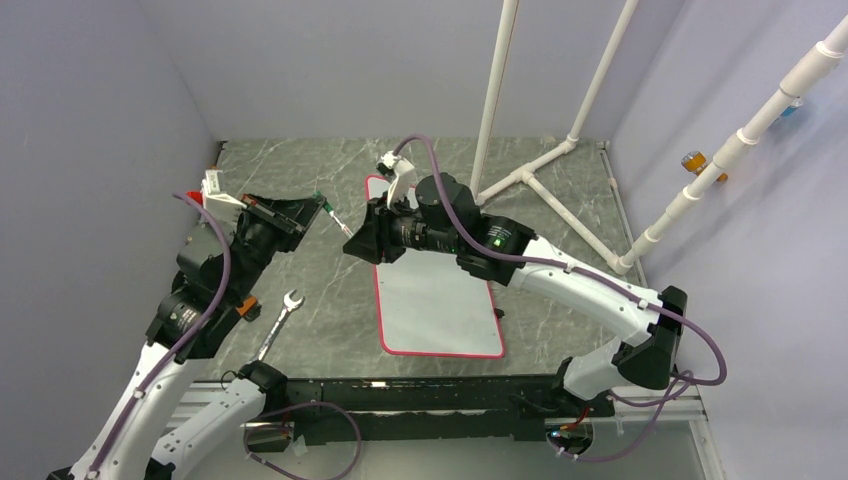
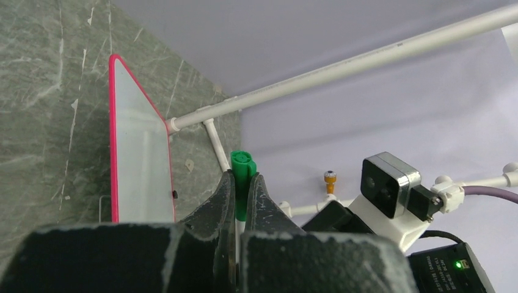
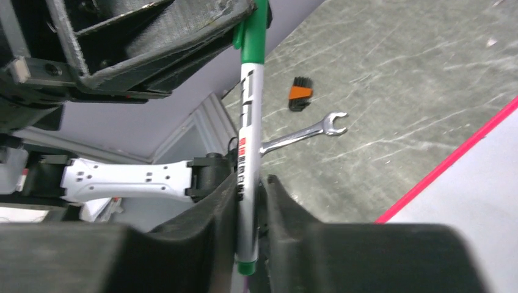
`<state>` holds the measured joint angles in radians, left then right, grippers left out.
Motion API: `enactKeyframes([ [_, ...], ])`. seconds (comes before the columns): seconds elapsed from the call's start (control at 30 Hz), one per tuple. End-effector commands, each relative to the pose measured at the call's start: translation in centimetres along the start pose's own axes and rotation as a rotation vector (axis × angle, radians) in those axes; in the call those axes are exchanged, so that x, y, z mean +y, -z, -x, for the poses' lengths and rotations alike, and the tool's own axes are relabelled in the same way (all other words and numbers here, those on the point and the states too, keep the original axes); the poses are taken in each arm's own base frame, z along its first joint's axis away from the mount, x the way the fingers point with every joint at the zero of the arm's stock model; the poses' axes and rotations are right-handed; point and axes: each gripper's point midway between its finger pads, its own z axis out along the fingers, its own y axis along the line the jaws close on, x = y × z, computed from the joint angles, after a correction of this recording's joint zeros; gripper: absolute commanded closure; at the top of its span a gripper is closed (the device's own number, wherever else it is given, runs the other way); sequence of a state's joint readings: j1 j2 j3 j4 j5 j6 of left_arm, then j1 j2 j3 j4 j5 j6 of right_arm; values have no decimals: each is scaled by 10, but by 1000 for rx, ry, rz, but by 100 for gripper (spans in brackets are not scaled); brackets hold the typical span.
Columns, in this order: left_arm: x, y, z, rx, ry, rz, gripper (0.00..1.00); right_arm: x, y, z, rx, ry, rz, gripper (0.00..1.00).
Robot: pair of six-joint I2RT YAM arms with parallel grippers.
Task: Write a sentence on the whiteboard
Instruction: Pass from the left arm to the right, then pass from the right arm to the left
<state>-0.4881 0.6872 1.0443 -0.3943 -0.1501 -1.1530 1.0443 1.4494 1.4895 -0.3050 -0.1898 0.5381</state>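
Observation:
The whiteboard (image 1: 440,300), white with a red rim, lies flat in the middle of the table. It also shows as the whiteboard (image 2: 137,159) and as a whiteboard corner (image 3: 476,195). No sentence shows on its visible face. Above the table left of the board a marker (image 1: 335,218) hangs in the air between both arms. My left gripper (image 2: 242,183) is shut on its green cap (image 2: 242,166). My right gripper (image 3: 249,183) flanks the white marker barrel (image 3: 249,122). One finger touches the barrel and a narrow gap remains at the other.
A silver wrench (image 1: 280,322) lies on the marble table left of the board. It appears again as the wrench (image 3: 305,131), near a small orange and black piece (image 3: 299,94). A white pipe frame (image 1: 540,170) stands at the back right. Grey walls enclose the table.

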Motion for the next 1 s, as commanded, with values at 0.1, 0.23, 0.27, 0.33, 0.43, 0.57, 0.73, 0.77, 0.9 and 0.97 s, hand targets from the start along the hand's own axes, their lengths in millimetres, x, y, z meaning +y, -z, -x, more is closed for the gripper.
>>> enactKeyframes([
  [0.1, -3, 1, 1, -9, -63, -42, 91, 18, 7, 20, -65, 27, 56, 100],
  [0.23, -3, 8, 4, -23, -215, -71, 4, 12, 21, 11, -51, 68, 58, 100],
  [0.27, -5, 10, 3, -15, -288, -95, 1, 8, 25, 7, -38, 76, 61, 100],
  [0.33, -5, 14, 1, 9, -446, -128, 1, 3, 36, 2, -10, 80, 79, 100],
  [0.43, -4, 24, -6, 68, -716, -189, 1, -2, 55, -7, 40, 67, 145, 100],
  [0.57, -5, 36, -14, 121, -915, -274, 1, -4, 77, -12, 83, 46, 185, 100],
  [0.73, -9, 45, -29, 214, -1139, -398, 1, -5, 92, -16, 134, 42, 153, 100],
  [0.77, -10, 46, -34, 231, -1199, -448, 1, -6, 93, -17, 145, 34, 145, 100],
  [0.9, -9, 46, -39, 195, -1391, -564, 1, -10, 92, -22, 175, -26, 111, 100],
  [0.97, -9, 46, -39, 154, -1489, -612, 1, -11, 90, -24, 190, -52, 103, 100],
])
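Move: The marker hangs between the hands, cap in the left fingers. Its middle lies about 2 cm ahead, 2 cm left and 1 cm above the right hand, which is still closing around its tail half. From the left hand that middle is roughly 4 cm back, 4 cm right and 3 cm below. The whiteboard's middle is some 9 cm ahead, 22 cm right and 40 cm below the left hand; the wrench is 6 cm back, 17 cm left, equally low. Holding almost still at first, the right hand closes on the marker's tail half and pinches it while the left fingers spring wide open off the cap. The right hand then carries the marker about 9 cm right and a little back, away from the left hand, which draws back some 5 cm, rolling its left side up and tipping upward, roughly 75 degrees in all. ##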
